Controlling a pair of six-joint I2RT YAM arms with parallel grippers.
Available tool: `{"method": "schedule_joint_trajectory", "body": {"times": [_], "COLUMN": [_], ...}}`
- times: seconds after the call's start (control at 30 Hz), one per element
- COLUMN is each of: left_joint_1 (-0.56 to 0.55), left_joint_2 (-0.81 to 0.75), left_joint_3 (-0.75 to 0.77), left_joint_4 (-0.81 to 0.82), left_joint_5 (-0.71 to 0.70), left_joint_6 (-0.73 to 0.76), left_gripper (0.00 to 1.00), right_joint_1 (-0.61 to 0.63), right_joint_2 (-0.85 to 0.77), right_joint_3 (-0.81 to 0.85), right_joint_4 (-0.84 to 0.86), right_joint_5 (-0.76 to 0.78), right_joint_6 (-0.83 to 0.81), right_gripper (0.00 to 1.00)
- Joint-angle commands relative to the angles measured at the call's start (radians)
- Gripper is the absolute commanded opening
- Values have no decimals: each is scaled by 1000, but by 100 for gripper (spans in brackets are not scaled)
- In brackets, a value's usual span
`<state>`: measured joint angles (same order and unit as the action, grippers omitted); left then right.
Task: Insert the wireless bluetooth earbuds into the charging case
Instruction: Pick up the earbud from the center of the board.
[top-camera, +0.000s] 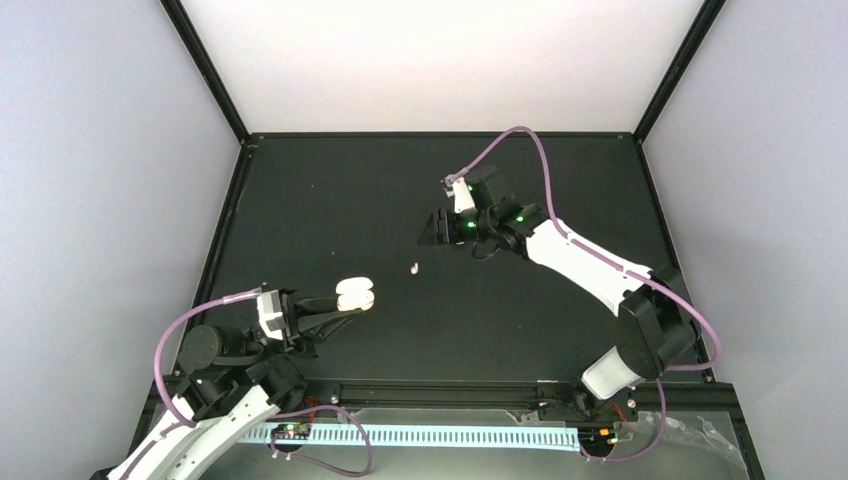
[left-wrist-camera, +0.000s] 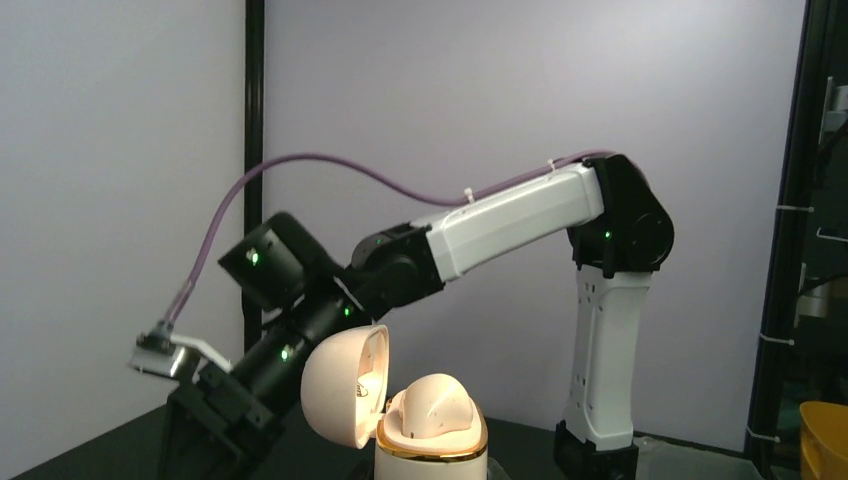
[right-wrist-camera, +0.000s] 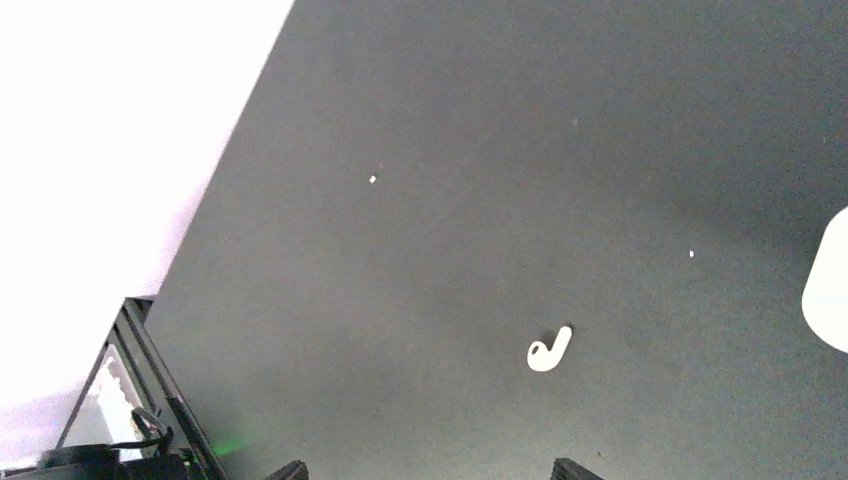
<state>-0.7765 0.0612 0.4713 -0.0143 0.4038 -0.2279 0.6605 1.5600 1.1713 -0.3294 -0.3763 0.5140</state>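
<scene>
My left gripper (top-camera: 340, 298) is shut on the beige charging case (top-camera: 355, 296) at the near left of the black mat. In the left wrist view the case (left-wrist-camera: 430, 445) stands upright with a gold rim, its lid (left-wrist-camera: 340, 385) hinged open to the left. A rounded beige hump (left-wrist-camera: 440, 400) fills its top; I cannot tell whether that is a bud. One white earbud (top-camera: 415, 268) lies loose on the mat mid-table. My right gripper (top-camera: 430, 232) hovers just beyond it, open and empty. In the right wrist view that earbud (right-wrist-camera: 549, 350) lies ahead of the gripper (right-wrist-camera: 430, 474), nearer its right fingertip (right-wrist-camera: 575, 468).
The right arm (left-wrist-camera: 520, 215) reaches across behind the case. A black frame rail (top-camera: 440, 385) runs along the near edge, and grey walls close in the mat's sides. A few white specks (right-wrist-camera: 372, 180) dot the mat. A yellow object (left-wrist-camera: 825, 440) sits at the far right.
</scene>
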Motion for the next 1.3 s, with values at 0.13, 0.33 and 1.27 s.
{"method": "schedule_joint_trajectory", "body": {"times": [0.13,0.33,1.27], "left_joint_1": [-3,-3,-3], "left_joint_2": [22,26,52], "left_joint_3": [-3,-8,0], "left_joint_4": [1,13,5], "left_joint_5": [0,1,8], "left_joint_6": [-12,-11,8], "left_gripper": [2,2,2], "right_joint_1": [-19,-25,48], "right_joint_2": [-46,-61,210], "right_joint_3": [-2,0,-139], "right_joint_4": [33,51,345], "right_joint_5": [-82,-104,16], "right_joint_6": [59,85,98], "right_gripper": [63,63,61]}}
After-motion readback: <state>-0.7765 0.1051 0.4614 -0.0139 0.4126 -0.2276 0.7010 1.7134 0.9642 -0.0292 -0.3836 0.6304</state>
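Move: The last loose earbud lies in the middle of the board, about 14 cm below the empty right hand, some 3 cm ahead and 2 cm to its left. The closed white case rests on the board about 10 cm farther out than the earbud and 10 cm to its right. From the left hand, which holds the open charging case high up, the earbud is roughly 23 cm ahead, 11 cm to the right and 33 cm down. Towards the earbud, the right hand first lifts about 2 cm and hovers, then sinks quickly some 12 cm from there, slipping back and right a couple of centimetres before easing forward and left again near the bottom. Its wrist tips slightly and its fingers stay open, not yet touching the earbud; the left hand keeps hold of the open case. ##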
